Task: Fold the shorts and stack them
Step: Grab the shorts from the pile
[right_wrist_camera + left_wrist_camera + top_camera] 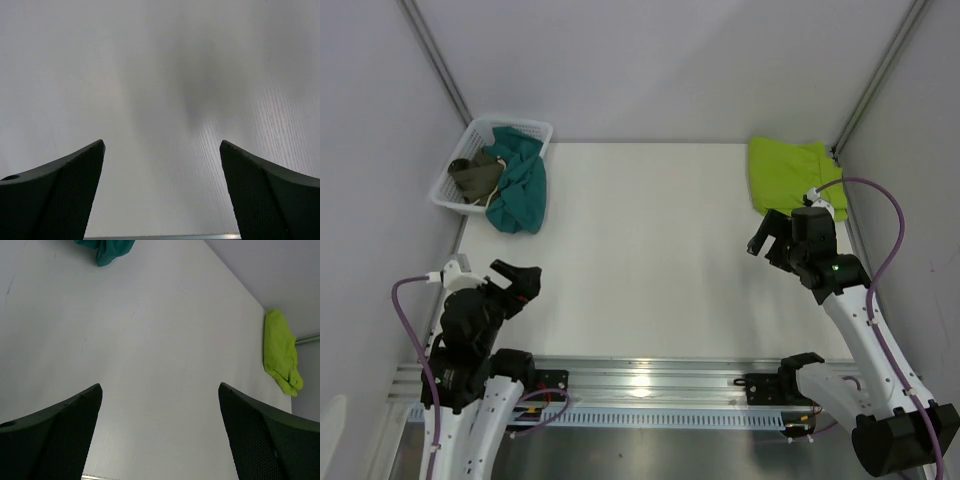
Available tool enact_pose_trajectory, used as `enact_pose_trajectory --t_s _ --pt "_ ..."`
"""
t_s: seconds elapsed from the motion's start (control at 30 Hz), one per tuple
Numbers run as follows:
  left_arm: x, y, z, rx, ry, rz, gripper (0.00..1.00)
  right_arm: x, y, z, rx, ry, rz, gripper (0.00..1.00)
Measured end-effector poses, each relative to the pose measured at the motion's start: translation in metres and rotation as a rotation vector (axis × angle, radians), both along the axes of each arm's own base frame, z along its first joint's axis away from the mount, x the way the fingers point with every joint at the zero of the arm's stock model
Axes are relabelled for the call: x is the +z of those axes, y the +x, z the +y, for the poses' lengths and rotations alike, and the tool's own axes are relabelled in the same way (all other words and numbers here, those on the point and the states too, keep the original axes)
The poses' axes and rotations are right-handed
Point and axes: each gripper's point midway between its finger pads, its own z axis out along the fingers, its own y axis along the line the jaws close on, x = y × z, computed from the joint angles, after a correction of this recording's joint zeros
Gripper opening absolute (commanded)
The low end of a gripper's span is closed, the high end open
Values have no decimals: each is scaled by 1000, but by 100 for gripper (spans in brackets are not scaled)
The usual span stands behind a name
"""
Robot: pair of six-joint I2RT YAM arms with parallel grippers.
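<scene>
Teal shorts (520, 185) hang over the front rim of a white basket (533, 128) at the back left, and a corner of them shows in the left wrist view (107, 250). Dark olive shorts (478, 177) lie inside that basket. Lime-green shorts (788, 175) lie folded flat at the table's back right corner, and appear at the right in the left wrist view (280, 352). My left gripper (523, 280) (160, 390) hovers open near the front left, nothing between its fingers. Open too, my right gripper (767, 235) (162, 147) sits just in front of the green pair, over bare table.
The white table (650, 250) is bordered by grey walls on the left, back and right. A metal rail (650, 385) with the arm bases runs along the near edge.
</scene>
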Motion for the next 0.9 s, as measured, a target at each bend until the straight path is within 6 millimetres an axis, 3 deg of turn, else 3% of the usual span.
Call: enact_pose_trajectory --t_s 0.17,0.3,0.5,0.63,0.77,0.9 --pt "6 3 1 -15 42 10 99 0 0 0 0 0 0 100" --pt "38 23 9 -6 140 42 99 0 0 0 0 0 0 100" --pt "102 94 35 59 311 58 99 0 -1 2 5 8 3 100" --pt "120 138 57 110 301 78 99 -3 0 7 19 11 14 100" --pt "118 188 77 125 274 146 99 -8 1 12 36 11 34 100" --pt "94 236 80 82 264 263 99 -8 2 14 41 10 37 100"
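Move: Roughly 33 cm ahead of the open left hand, 14 cm to its left and some 17 cm lower, the teal shorts hang over the near right side of the basket. The brown shorts lie inside, about level with the teal ones and 10 cm farther left; the basket's middle is about 36 cm ahead of the hand and 21 cm left. From the right hand, the teal shorts lie about 24 cm ahead, 68 cm left and 15 cm lower. Reaching out from near its base towards the shorts in the basket, the left hand swings forward about 24 cm and 8 cm left. It climbs some 12 cm on the way, then starts to sink again by about 3 cm, its left side rising and the fingers tipping down about 15 degrees. The fingers stay wide open and touch nothing yet. ##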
